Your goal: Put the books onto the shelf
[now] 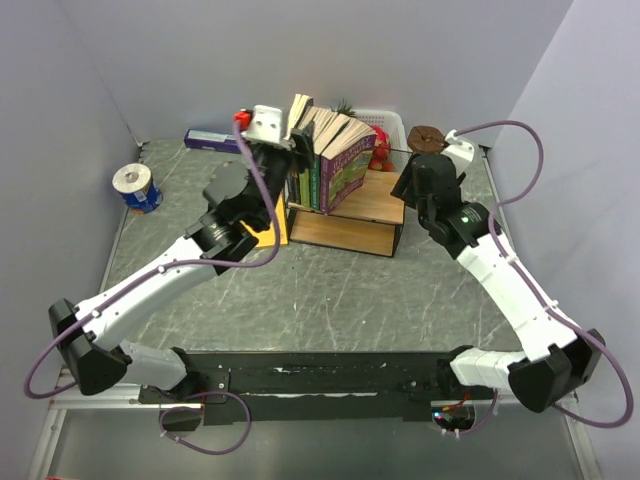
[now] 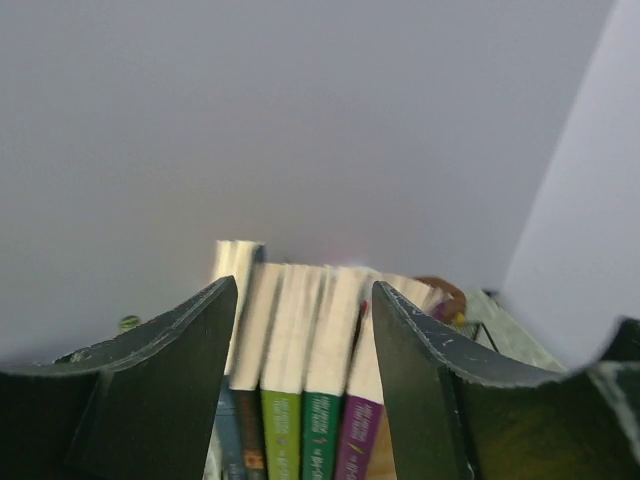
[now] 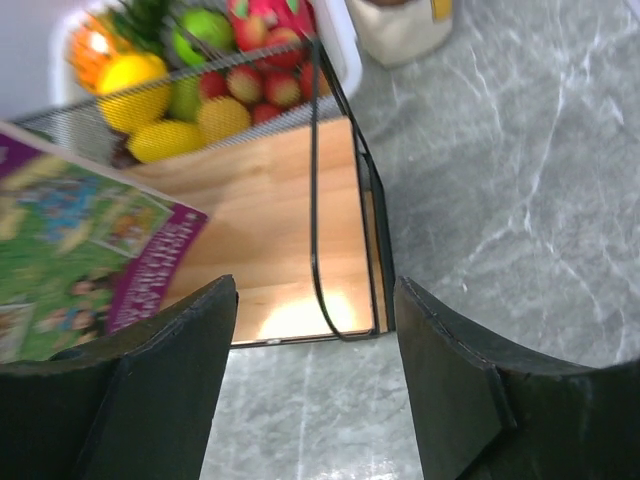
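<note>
Several books (image 1: pixel 338 162) stand in a row on the shelf (image 1: pixel 365 205), leaning to the right, with a purple cartoon cover on the outside. In the left wrist view the books (image 2: pixel 300 330) show blue, brown, green and purple spines. My left gripper (image 1: pixel 288 155) is at their left end, its fingers (image 2: pixel 190 340) clear of the row and open (image 2: pixel 303 288). My right gripper (image 1: pixel 403 190) hovers by the shelf's right end, open (image 3: pixel 315 290) with nothing in it, to the right of the purple book (image 3: pixel 80 250).
A white fruit basket (image 1: pixel 385 125) sits behind the shelf, with a brown-lidded jar (image 1: pixel 428 138) to its right. At the far left are a tape roll (image 1: pixel 135 187) and a blue box (image 1: pixel 212 140). Under my left arm lies something flat and yellow (image 1: pixel 270 232).
</note>
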`<state>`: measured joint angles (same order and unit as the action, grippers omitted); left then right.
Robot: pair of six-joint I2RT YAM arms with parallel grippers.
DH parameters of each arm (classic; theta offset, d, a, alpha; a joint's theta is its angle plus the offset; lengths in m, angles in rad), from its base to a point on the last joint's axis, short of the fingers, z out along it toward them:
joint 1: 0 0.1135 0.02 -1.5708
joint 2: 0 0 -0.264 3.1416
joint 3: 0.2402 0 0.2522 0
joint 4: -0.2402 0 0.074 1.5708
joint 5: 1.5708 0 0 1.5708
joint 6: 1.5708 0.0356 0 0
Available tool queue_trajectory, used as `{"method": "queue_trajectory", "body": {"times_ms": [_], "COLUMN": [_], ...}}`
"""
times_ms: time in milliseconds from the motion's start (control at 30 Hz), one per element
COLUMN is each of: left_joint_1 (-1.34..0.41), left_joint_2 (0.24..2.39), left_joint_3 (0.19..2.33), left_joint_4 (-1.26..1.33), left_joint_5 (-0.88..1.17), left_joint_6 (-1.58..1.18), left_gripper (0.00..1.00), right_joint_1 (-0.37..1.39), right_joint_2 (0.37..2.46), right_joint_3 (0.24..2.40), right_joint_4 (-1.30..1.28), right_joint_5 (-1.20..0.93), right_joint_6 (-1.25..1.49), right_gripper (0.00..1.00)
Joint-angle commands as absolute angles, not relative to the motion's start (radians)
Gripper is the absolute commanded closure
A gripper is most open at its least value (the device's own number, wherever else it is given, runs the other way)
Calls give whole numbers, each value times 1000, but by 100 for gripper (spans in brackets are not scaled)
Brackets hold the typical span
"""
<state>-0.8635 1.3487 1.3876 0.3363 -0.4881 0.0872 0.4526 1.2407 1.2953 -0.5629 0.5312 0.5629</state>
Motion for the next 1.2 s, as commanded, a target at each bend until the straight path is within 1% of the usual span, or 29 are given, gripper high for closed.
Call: {"method": "queue_trajectory", "body": {"times_ms": [0, 33, 67, 100, 133, 167, 200, 233, 267, 300, 333, 367, 400, 467, 500, 533, 633, 767, 1000, 1167], "left_joint_1": [-858, -842, -781, -731, -669, -540, -478, -422, -340, -307, -279, -223, -198, -137, -123, -108, -97, -97, -98, -110], "left_joint_2": [1275, 1276, 1276, 1279, 1281, 1284, 1293, 1301, 1314, 1353, 1377, 1399, 1440, 1471, 1495, 1508, 1574, 1673, 1743, 1779], "left_joint_3": [1378, 1384, 1397, 1429, 1440, 1440, 1430, 1416, 1401, 1399, 1397, 1378, 1364, 1292, 1267, 1246, 1209, 1218, 1264, 1315], "left_joint_4": [431, 408, 276, 196, 130, 70, 10, 3, 3, -41, -44, -37, -22, 93, 139, 223, 345, 457, 532, 502], "left_joint_5": [-691, -739, -741, -709, -589, -516, -455, -395, -273, -227, -166, -44, 18, 121, 212, 244, 368, 481, 571, 615], "left_joint_6": [92, 59, 8, -179, -272, -357, -491, -541, -578, -630, -658, -688, -759, -825, -886, -912, -988, -1066, -1083, -1049], "left_gripper": [39, 40, 42, 44, 46, 49, 50, 52, 54, 55, 55, 57, 59, 61, 62, 62, 61, 60, 61, 62], "right_joint_1": [480, 497, 505, 512, 521, 538, 546, 551, 558, 560, 561, 561, 560, 560, 561, 561, 558, 548, 496, 474], "right_joint_2": [1177, 1170, 1172, 1173, 1183, 1187, 1193, 1201, 1206, 1212, 1226, 1233, 1244, 1270, 1278, 1293, 1325, 1384, 1479, 1575], "right_joint_3": [1348, 1350, 1354, 1358, 1362, 1371, 1376, 1376, 1376, 1373, 1371, 1368, 1367, 1361, 1358, 1353, 1341, 1350, 1384, 1505], "right_joint_4": [-569, -563, -561, -557, -555, -551, -546, -534, -525, -508, -500, -492, -479, -460, -453, -428, -376, -318, -232, -265], "right_joint_5": [548, 545, 532, 526, 523, 519, 511, 503, 494, 473, 457, 443, 418, 393, 384, 365, 345, 339, 313, 304], "right_joint_6": [545, 538, 535, 532, 526, 523, 519, 506, 503, 502, 505, 506, 512, 522, 529, 541, 569, 613, 725, 735], "right_gripper": [29, 28, 29, 31, 33, 35, 41, 44, 48, 57, 63, 69, 79, 91, 100, 100, 100, 100, 100, 100]}}
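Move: The right hand has the leaning purple book about 14 cm to its left, 8 cm ahead and 4 cm lower; the green book is 4 cm left of the purple one, and the shelf's right end is about 8 cm ahead, 12 cm below. For the left hand, the dark blue book ending the row lies some 13 cm ahead, 3 cm right and 22 cm below; the yellow book is about 9 cm ahead, 10 cm left, on the table 45 cm down. The left hand swings left and forward off the books, then drops beside the row's left end and comes back about 8 cm right towards the dark blue book's cover, some 20 cm lower overall, its fingers tipping down and partly closing. Meanwhile the right hand rises and draws back slightly, shuts its empty fingers and moves about 10 cm left, then forward and down over the shelf's right part, up close to the purple book's outer cover, where contact can't be made out. ##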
